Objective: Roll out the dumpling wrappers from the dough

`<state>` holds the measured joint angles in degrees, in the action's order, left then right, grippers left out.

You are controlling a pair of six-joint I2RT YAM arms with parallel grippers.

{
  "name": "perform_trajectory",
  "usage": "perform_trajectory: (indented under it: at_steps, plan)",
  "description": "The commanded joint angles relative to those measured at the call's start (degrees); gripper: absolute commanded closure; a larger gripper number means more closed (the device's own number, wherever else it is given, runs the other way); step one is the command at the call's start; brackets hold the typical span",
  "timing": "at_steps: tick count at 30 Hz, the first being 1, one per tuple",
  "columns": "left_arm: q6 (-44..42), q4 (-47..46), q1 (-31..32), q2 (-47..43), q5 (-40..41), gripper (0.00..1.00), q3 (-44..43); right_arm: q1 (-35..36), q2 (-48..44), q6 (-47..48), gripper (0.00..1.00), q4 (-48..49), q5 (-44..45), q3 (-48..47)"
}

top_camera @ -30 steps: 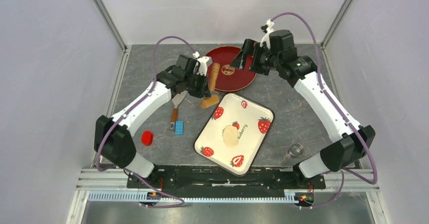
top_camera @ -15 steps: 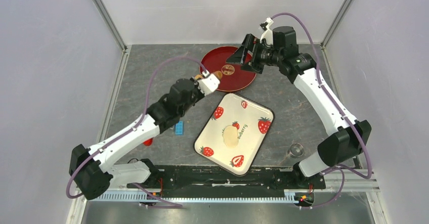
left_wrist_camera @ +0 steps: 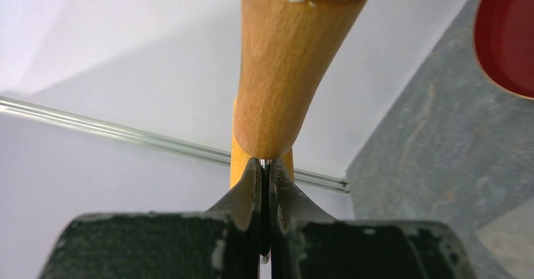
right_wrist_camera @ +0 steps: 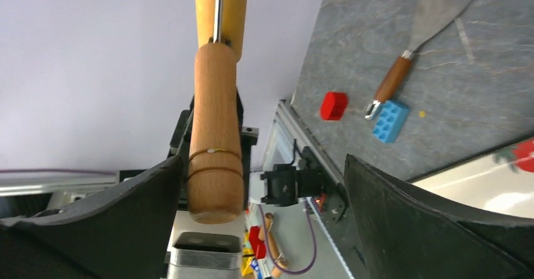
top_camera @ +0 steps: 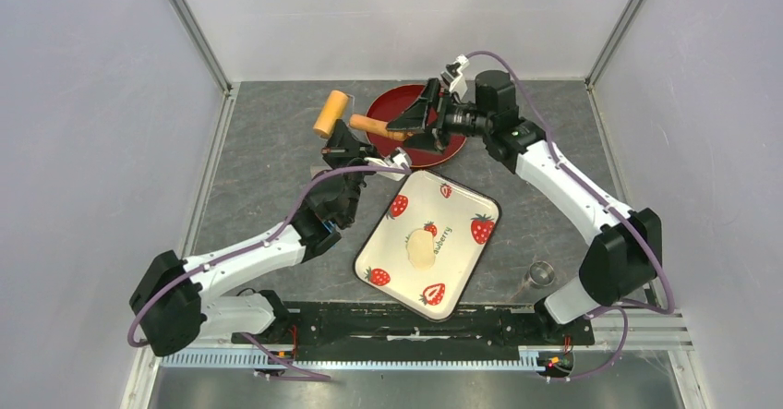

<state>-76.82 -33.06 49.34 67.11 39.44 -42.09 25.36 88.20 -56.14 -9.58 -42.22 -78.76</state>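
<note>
A pale oval of dough (top_camera: 421, 247) lies in the middle of the strawberry tray (top_camera: 464, 201). No dumpling wrappers are in view. My left gripper (top_camera: 347, 125) (left_wrist_camera: 266, 165) is shut on the thin metal axle of the wooden roller (top_camera: 331, 112), between barrel and handle (left_wrist_camera: 283, 71), and holds it in the air beside the red plate (top_camera: 445, 147). My right gripper (top_camera: 413, 128) (right_wrist_camera: 263, 165) is open, and the end of the roller's handle (right_wrist_camera: 214, 134) sits between its fingers, close to the left one.
A spatula (right_wrist_camera: 434, 14), a blue brick (right_wrist_camera: 390, 120) and a red block (right_wrist_camera: 334, 104) lie on the grey table left of the tray. A small metal ring cutter (top_camera: 542, 273) stands at the near right. White walls enclose the table.
My left arm has lifted the roller off the table and turned it towards the plate. The right gripper has swung left until its open fingers frame the handle's end.
</note>
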Motion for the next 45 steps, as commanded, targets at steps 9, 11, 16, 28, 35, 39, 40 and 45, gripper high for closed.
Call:
perform_trajectory:
  at_steps: [9,11,16,28,35,39,40,45]
  plan:
    - [-14.3,-18.8,0.9,1.8,3.5,0.98,-0.4,3.7,4.1,-12.4,0.07,22.9,-3.0,-0.3]
    - [-13.7,-18.6,0.9,1.8,3.7,0.98,-0.2,4.4,5.3,-13.2,0.12,24.1,-3.1,-0.7]
    - [-13.2,-17.9,1.0,1.8,4.4,0.98,0.1,5.6,7.6,-16.4,0.28,28.4,-3.2,-1.4]
    - [-11.7,-16.7,1.0,2.2,5.6,0.93,0.2,6.0,8.2,-16.8,0.97,28.9,-3.3,-2.3]
    - [7.9,7.1,1.2,-0.5,6.9,0.41,-3.6,4.3,6.6,-6.5,1.0,16.0,0.4,-3.4]
    - [35.8,34.9,1.2,-3.9,-4.6,0.41,-10.7,1.2,4.9,4.9,1.0,0.3,5.4,-5.6]
    - [43.2,38.2,1.2,-4.2,-7.2,0.41,-11.6,0.2,4.4,7.5,1.0,-3.0,6.4,-5.8]
    - [67.9,49.9,1.0,-3.2,-21.0,0.39,-14.2,-4.0,1.8,20.5,1.0,-18.3,11.8,-7.3]
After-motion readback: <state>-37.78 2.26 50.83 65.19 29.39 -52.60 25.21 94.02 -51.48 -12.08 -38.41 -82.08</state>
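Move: The roller's wooden handle lies about 7 cm to the right gripper's left, level in height and reach, its free end nearly between the open fingers; the roller head is some 16 cm left and 2 cm ahead. The red plate's middle is roughly 3 cm ahead, 2 cm right and 28 cm below, the strawberry tray's 27 cm back, 4 cm right and as low. From the left gripper, closed on the metal neck, the handle lies about 8 cm right and 1 cm ahead. Slide the right gripper about 6 cm left and slightly up over the handle and close its fingers on the wood while the left gripper, after a small lift, holds the neck nearly still. Then open the left, let go of the neck, and drop that hand down, right and a little back, tipping its fingers downward; carry the roller right, down and slightly forward with the right. ##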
